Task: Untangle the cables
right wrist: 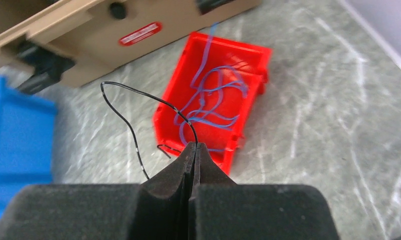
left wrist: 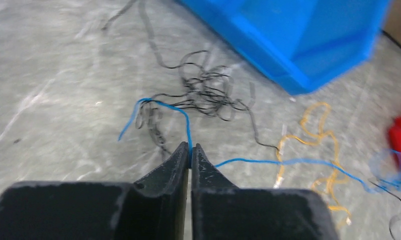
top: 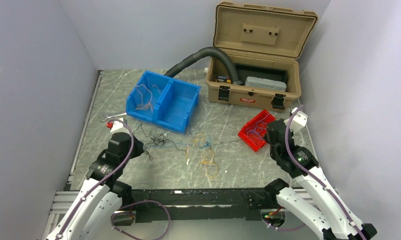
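Thin cables lie tangled mid-table: a black clump (top: 156,137), a blue wire (top: 188,145) and yellow loops (top: 208,160). My left gripper (top: 138,145) is shut on the blue wire (left wrist: 288,161), pinched at the tips (left wrist: 190,149). The wire runs right across the yellow wire (left wrist: 318,135), and the black clump (left wrist: 208,92) lies just ahead. My right gripper (top: 267,134) is shut on a black wire (right wrist: 123,107) at its tips (right wrist: 195,146), just in front of the red bin (right wrist: 248,55), which holds several blue wires (right wrist: 213,95).
A blue two-compartment bin (top: 163,119) sits at back left with whitish wires (top: 146,97) in its left half. An open tan case (top: 253,95) and a black corrugated hose (top: 198,55) stand behind. A wrench (top: 111,117) lies by the left rail.
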### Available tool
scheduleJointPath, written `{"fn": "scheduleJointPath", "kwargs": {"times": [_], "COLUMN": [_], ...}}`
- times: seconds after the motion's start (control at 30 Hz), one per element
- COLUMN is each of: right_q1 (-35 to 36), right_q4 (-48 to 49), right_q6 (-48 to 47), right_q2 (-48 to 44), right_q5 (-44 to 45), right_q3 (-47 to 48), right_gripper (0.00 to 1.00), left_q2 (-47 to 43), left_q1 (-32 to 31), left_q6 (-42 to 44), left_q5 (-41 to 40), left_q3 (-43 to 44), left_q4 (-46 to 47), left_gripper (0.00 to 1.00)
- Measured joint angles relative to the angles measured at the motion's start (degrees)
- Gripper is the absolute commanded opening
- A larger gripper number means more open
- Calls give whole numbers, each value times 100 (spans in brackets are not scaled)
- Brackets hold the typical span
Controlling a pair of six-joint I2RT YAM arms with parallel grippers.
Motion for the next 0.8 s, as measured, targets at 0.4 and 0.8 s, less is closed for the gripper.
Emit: {"fn": "scheduleJointPath", "kwargs": {"times": [0.4, 0.8], "right_q1": [-4, -4], "right_q4": [1576, 1947], "right_q6": [-1644, -1991], "right_q2": [527, 1128], "right_q5": [-2728, -3550], "right_q3": [581, 1840], "right_gripper": [0, 0], "left_q2": [671, 2708], "left_q1": [-472, -2107], "left_q6": [1174, 2059], "left_q5": [2079, 2640], "left_q3": [120, 413], "left_q4": [1587, 4044], "left_gripper": [86, 85]}}
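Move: The left hand is pinching the left end of the blue cable. The blue cable's clump lies about 26 cm to its right, 5 cm ahead and 12 below, with the yellow cable level and 26 cm right, and the black tangle 8 cm ahead and 5 right. From the right hand, which holds the black cable, that clump is some 21 cm left, 4 ahead and 20 below; the red box is 9 cm ahead and 2 right, the toolbox 30 cm straight ahead. Letting go of the blue cable, the left fingers spread wide while the hand sweeps about 20 cm right and some 5 cm up, turning clockwise roughly 55 degrees towards the blue clump and yellow cable. The right hand keeps its pinch on the black cable and draws it up and left, around 14 cm each, swinging about 40 degrees counter-clockwise, with the steepest rise late. ##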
